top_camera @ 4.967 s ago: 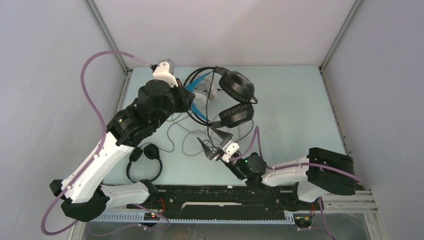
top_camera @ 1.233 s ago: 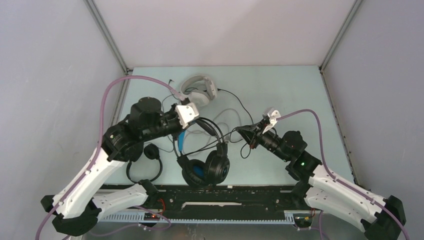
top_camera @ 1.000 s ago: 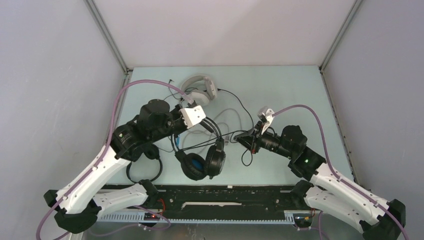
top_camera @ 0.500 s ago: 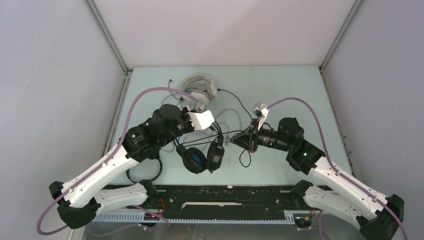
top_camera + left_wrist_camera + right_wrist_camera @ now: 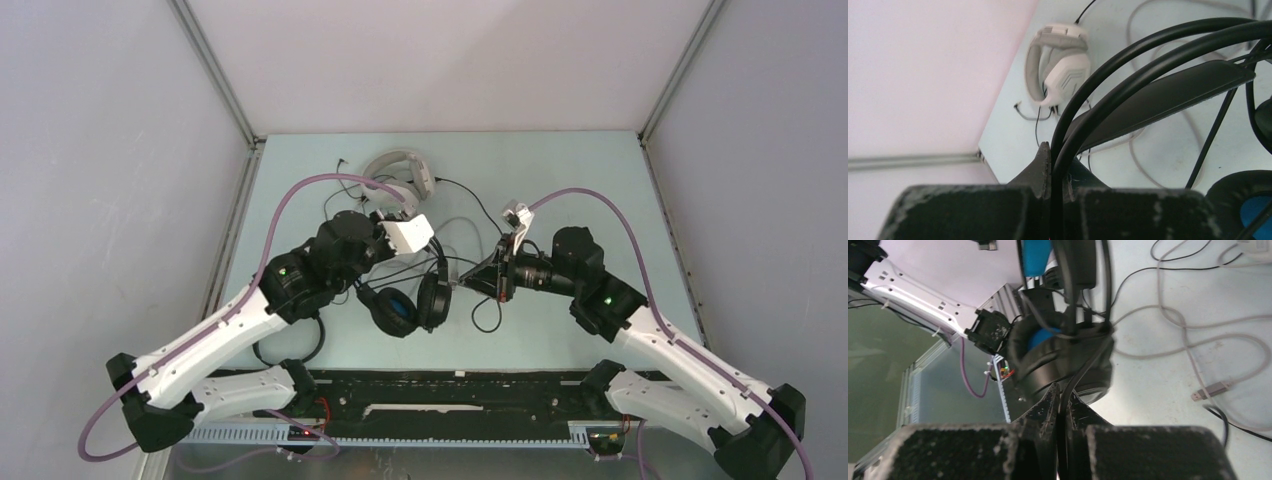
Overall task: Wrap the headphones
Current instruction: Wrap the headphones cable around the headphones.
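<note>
The bulky black headphones (image 5: 405, 305) with blue inside the cups hang above the table's middle. My left gripper (image 5: 432, 252) is shut on their thin double headband (image 5: 1128, 57). To their right my right gripper (image 5: 466, 283) is shut on their black cable (image 5: 1083, 367), just below an ear cup (image 5: 1058, 357). The white-grey headphones (image 5: 400, 172) lie at the back of the table, also in the left wrist view (image 5: 1058, 65), and their grey cable (image 5: 1198, 347) loops across the surface. The small slim black headphones (image 5: 316, 338) lie near the front left, mostly hidden under my left arm.
The pale blue table (image 5: 580, 190) has walls on three sides. A black rail (image 5: 450, 385) runs along its near edge. A grey USB plug (image 5: 1215, 388) lies on the table beside the loose cables.
My left arm has carried the black headphones lower. My right gripper has closed on the cable.
</note>
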You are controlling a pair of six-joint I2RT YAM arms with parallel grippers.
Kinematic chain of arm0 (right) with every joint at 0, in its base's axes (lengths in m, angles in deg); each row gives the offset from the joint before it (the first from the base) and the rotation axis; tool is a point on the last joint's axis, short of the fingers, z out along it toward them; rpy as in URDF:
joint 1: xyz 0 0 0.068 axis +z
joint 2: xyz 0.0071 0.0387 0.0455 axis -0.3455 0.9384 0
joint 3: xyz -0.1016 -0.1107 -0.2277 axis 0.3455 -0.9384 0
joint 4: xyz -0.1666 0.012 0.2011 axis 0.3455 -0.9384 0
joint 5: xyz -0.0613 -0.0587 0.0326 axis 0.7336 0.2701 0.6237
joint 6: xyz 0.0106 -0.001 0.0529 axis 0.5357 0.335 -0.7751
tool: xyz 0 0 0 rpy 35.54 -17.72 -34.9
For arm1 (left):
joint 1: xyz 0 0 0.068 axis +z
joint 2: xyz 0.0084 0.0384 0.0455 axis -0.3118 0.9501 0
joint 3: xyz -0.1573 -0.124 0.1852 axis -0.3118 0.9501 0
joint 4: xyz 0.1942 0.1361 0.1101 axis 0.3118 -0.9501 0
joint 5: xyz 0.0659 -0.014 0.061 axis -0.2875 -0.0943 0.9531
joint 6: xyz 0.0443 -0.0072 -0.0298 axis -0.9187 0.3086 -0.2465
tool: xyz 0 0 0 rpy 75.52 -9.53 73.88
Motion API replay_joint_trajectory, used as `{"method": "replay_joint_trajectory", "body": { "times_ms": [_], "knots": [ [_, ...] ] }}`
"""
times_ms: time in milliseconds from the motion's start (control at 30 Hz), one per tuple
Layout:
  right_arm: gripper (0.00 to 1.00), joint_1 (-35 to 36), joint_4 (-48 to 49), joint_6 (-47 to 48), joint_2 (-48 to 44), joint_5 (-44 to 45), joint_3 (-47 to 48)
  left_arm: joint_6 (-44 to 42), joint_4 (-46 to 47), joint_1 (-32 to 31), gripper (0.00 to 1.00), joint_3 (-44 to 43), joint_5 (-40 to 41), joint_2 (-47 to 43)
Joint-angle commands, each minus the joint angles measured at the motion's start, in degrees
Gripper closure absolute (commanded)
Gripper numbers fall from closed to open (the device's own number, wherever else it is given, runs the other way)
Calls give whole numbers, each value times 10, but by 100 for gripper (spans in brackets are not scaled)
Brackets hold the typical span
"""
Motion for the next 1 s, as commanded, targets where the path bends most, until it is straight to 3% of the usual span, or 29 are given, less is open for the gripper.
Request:
{"method": "replay_joint_trajectory", "body": {
  "times_ms": [0,167,367,500,967],
  "knots": [
    [90,11,69,-32,15,-60,32,73,25,3,100,-41,104,12],
    [80,32,116,-49,26,-68,32,96,16,0,100,-47,148,19],
    [78,54,146,-62,62,-60,40,141,4,-7,100,-61,187,36],
    [72,79,154,-54,91,-35,60,173,13,-13,100,-65,207,40],
    [59,135,164,-38,133,23,90,376,41,-13,100,-85,287,8]
  ]
}}
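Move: The headphones' right-hand ear cup hangs about 5 cm to the right hand's left and 2 cm back, roughly level with it; the other cup is some 12 cm left and 4 cm back. The cable runs between the right fingertips, and its slack tail loop hangs about 4 cm to their right and 5 cm back, lower down. From the left hand, gripping the headband, the right-hand cup lies some 10 cm back, 5 cm right and a little below. The cable is given slack as the right fingers spread from nearly shut to about two-fifths open, the hand reaching about 7.5 cm left, slightly back and up, in close beside the ear cups. The left hand keeps its pinch on the headband and swings the headphones some 30 degrees counter-clockwise, shifting about 4 cm left and slightly forward, with its left side dipping late on. ##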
